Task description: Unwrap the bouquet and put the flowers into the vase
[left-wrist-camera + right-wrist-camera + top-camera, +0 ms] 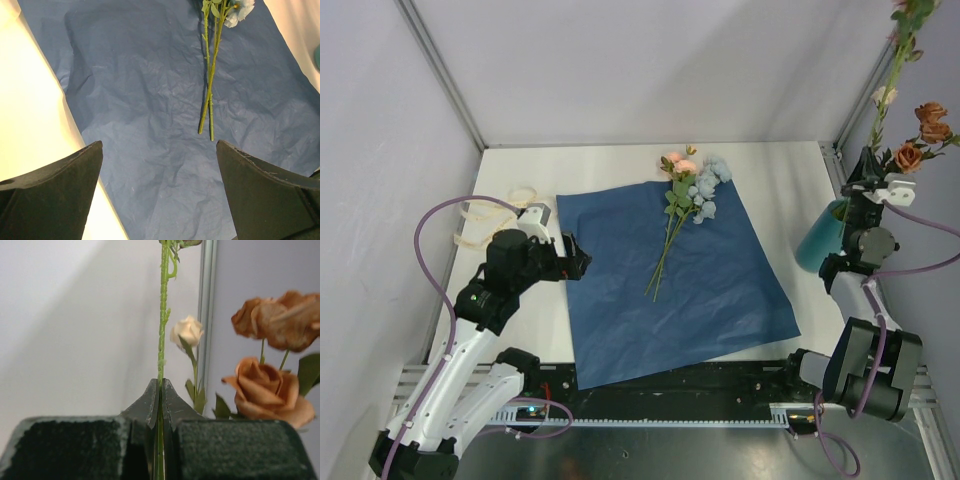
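The bouquet lies unwrapped: its dark blue paper point(700, 290) is spread flat mid-table, with pink and pale-blue flowers point(688, 190) lying on its far part. Their green stems point(210, 90) show ahead in the left wrist view. My left gripper point(575, 262) hovers open over the paper's left edge, nothing between its fingers point(55, 195). The teal vase point(818, 238) stands at the right edge, with orange-brown roses point(923, 130) rising near it. My right gripper point(873, 185), above the vase, is shut on an upright green flower stem point(162, 315); orange roses point(270, 390) stand beside it.
A cream ribbon point(485, 215) lies loose on the table at the left, beyond the left arm. White walls and metal corner posts point(440, 70) enclose the table. A cream bud point(187, 330) stands just behind the held stem.
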Available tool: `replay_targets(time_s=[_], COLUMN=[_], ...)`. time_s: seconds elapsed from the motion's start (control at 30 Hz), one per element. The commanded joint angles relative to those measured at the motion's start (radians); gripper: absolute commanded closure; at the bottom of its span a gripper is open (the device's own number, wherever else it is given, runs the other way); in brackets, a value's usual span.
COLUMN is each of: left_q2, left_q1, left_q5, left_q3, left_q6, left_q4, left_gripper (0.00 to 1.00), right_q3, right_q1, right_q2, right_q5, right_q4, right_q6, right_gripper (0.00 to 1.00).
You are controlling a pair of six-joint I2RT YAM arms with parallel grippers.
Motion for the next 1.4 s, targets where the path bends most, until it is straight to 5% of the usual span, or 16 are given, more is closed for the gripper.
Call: replay_targets(time_s=[0.0, 0.4, 1.37], left_q2=[-0.010, -0.016, 0.011], left_q1=[0.005, 0.006, 0.005], left_q5=[0.013, 0.017, 0.038], left_q3=[-0.002, 0.001, 0.007], left_q6=[0.019, 0.020, 0.023], left_q4=[0.011, 0.011, 0.010], left_gripper=[0.00, 0.00, 0.00], right_q3=[0.099, 0.213, 0.211], right_q1=[-0.035, -0.070, -0.034], right_q2=[0.012, 0.114, 0.230], right_q5=[-0.072, -0.175, -0.166], right_q4=[0.222, 0.238, 0.244], right_q6=[0.100, 0.214, 0.116], right_gripper=[1.00, 1.00, 1.00])
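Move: The right hand still pinches the green flower stem, almost straight above the teal vase, whose middle is some 24 cm below it. In the vase already, the white rose stands about 4 cm ahead, 2 cm to the right and 9 cm above the hand, and the orange roses some 8 cm to its right, 1 cm back and 3 cm up. From the idle left hand the vase lies roughly 50 cm right, 13 cm ahead and 7 cm below. The right hand first lifts the pinched stem straight up by about 4 cm above the vase, then carries it forward some 5 cm, ending beyond the spot over the vase and sinking back most of that lift on the way. The wrist swings about 10 degrees counter-clockwise, mainly during the lift and early forward stretch, while the shut fingers keep their hold on the stem, its lower part still reaching down to the vase mouth. ##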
